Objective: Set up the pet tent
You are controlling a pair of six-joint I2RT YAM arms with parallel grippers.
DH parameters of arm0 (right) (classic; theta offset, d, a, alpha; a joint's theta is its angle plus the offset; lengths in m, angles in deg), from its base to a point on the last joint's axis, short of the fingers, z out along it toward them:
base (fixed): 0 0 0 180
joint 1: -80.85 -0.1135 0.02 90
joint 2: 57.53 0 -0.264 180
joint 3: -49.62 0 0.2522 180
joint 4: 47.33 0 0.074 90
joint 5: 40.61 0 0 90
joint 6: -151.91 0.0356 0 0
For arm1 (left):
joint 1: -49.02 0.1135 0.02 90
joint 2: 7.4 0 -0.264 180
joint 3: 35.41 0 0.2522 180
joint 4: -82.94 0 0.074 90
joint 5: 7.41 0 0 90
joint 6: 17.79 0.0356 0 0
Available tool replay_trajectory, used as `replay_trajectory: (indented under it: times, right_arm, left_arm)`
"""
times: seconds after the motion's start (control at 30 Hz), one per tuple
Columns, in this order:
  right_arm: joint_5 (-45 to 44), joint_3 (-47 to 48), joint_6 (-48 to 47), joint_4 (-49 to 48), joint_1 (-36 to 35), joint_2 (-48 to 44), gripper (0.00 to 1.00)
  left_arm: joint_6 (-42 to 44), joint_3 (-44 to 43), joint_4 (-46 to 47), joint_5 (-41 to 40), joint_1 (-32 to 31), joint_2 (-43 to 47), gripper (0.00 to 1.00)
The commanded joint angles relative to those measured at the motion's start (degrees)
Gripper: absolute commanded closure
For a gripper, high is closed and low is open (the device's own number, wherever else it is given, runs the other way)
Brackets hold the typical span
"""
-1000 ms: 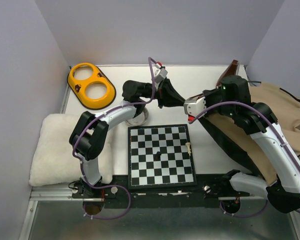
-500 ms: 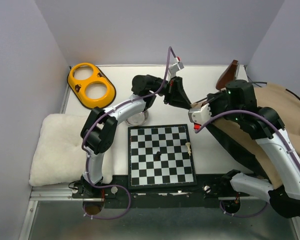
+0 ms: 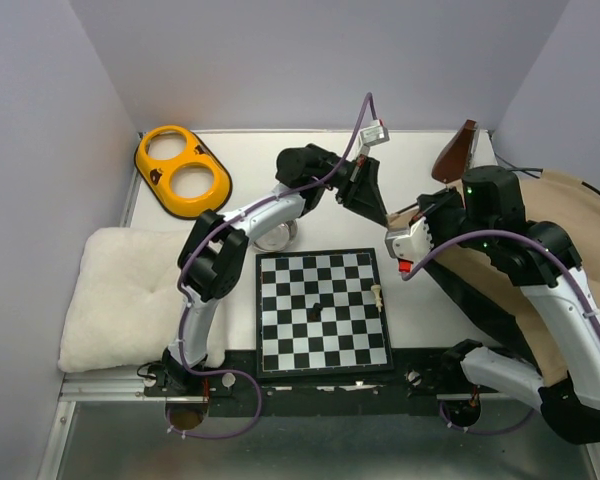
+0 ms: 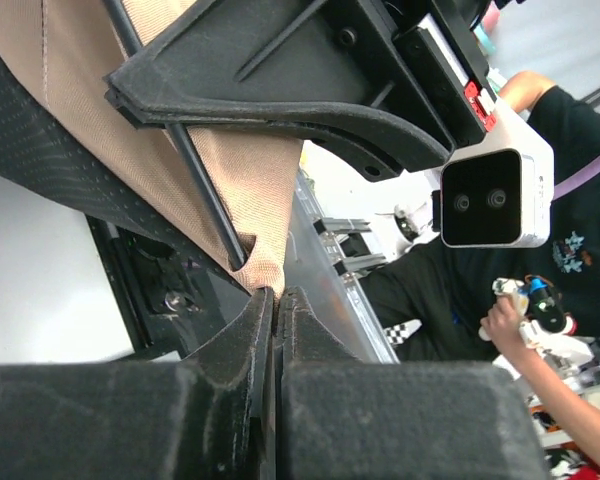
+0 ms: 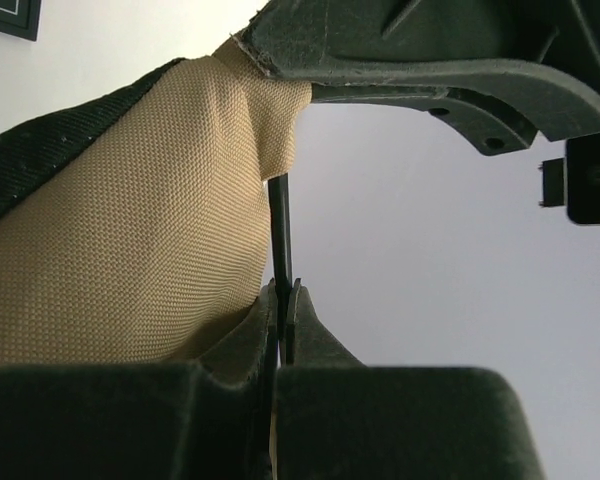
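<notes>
The pet tent point(image 3: 570, 215) lies collapsed at the right of the table, tan fabric over black lining. My left gripper point(image 3: 380, 214) reaches across behind the chessboard. In the left wrist view it point(image 4: 277, 296) is shut, with the tip of a tan fabric corner point(image 4: 263, 272) pinched at its fingertips. A thin black pole point(image 4: 195, 170) runs along that fabric. My right gripper point(image 3: 410, 216) sits just right of the left one. In the right wrist view it point(image 5: 282, 290) is shut on the pole point(image 5: 279, 225), beside the tan fabric point(image 5: 130, 230).
A chessboard point(image 3: 323, 330) with two small pieces lies at the front middle. A yellow double bowl point(image 3: 182, 170) sits back left, a fluffy white cushion point(image 3: 120, 300) front left, and a metal bowl point(image 3: 277, 238) under the left arm. Walls close in on three sides.
Both grippers have moved right together, carrying the fabric corner and the pole. The left arm has stretched further across, and the tent has shifted right.
</notes>
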Motion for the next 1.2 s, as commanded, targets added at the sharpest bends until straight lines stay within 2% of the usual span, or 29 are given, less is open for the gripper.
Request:
replay_trajectory:
  times: [0.0,0.03,0.33,0.43,0.47,0.57,0.6,0.63,0.7,0.77,0.8,0.87,0.93,1.0,1.17]
  right_arm:
    - [0.48,-0.61,2.06,10.02,0.74,-0.25,0.99]
    - [0.57,-0.52,2.59,10.02,0.74,-0.25,0.99]
    - [0.57,-1.14,4.62,9.32,0.65,-0.78,0.99]
    - [-0.13,-1.13,4.35,9.23,0.65,-0.95,0.99]
    - [-0.22,-1.04,4.35,9.23,0.65,-1.04,0.99]
    - [-0.31,-0.52,4.53,9.23,0.65,-1.04,0.99]
    - [-0.4,-0.43,4.53,9.14,0.74,-1.04,0.99]
    - [-0.49,-0.34,4.53,9.14,0.65,-1.04,0.99]
    - [-0.75,-0.17,4.7,8.79,0.65,-1.04,0.99]
    - [-0.75,0.01,4.7,8.88,0.74,-0.96,0.99]
    - [-0.75,0.1,4.88,8.79,0.65,-0.95,0.99]
    - [-0.75,0.1,4.88,8.79,0.74,-0.87,0.99]
    - [-1.1,0.18,4.71,8.88,0.65,-0.6,0.99]
    - [-1.45,0.45,4.79,8.88,0.65,-0.43,0.99]
    - [-2.16,1.15,5.23,9.32,0.74,0.01,0.99]
  left_arm:
    - [-7.81,-2.55,21.37,-0.07,0.73,-0.45,0.82]
    - [-8.77,-2.9,21.29,-0.16,0.64,-0.71,0.77]
    - [-12.74,-4.05,21.28,1.15,2.66,-2.47,0.56]
    - [-11.78,-4.4,21.46,3.78,5.03,-2.73,0.48]
    - [-10.81,-4.66,21.37,4.75,6.08,-2.73,0.42]
    - [-7.12,-6.41,21.46,9.05,10.38,-2.73,0.32]
    - [-6.59,-8.34,21.46,11.16,11.79,-3.26,0.1]
    - [-6.85,-10.01,21.37,11.35,13.8,-4.05,0.01]
    - [-10.61,-17.54,21.02,11.44,17.58,-7.46,0.01]
    - [-14.92,-30.35,19.71,11.7,20.84,-13.43,0.01]
    - [-13.02,-30.85,19.35,11.71,22.16,-13.54,0.01]
    - [-13.18,-27.98,19.17,11.71,23.05,-12.41,0.01]
    - [-15.1,-19.99,19.96,11.62,22.44,-8.55,0.01]
    - [-18.27,-17.86,20.59,10.05,22.44,-6.79,0.01]
    - [-12.49,-11.97,10.84,-2.51,23.05,2.43,0.01]
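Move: The tent's sleeve corner, slipped over the pole's end, is pinched in the left fingers, right at that hand. The right fingers hold the pole about 6 cm to the right of the corner and some 3 cm farther out, so from them the corner lies 6 cm left and 3 cm back. From the left hand, the bowl is roughly 10 cm ahead, 20 cm left; the pale chess piece 6 cm back, 4 cm right; both some 33 cm below. The sleeve corner comes free of the left fingers, which open wide, at first almost in place; then the left hand sweeps forward and left, away from the tent, about 20 cm, turning some 20 degrees counter-clockwise, and eases back slightly at the end. The right hand keeps its pinch on the pole, sinks about 2 cm and draws back 1 cm, then holds. ##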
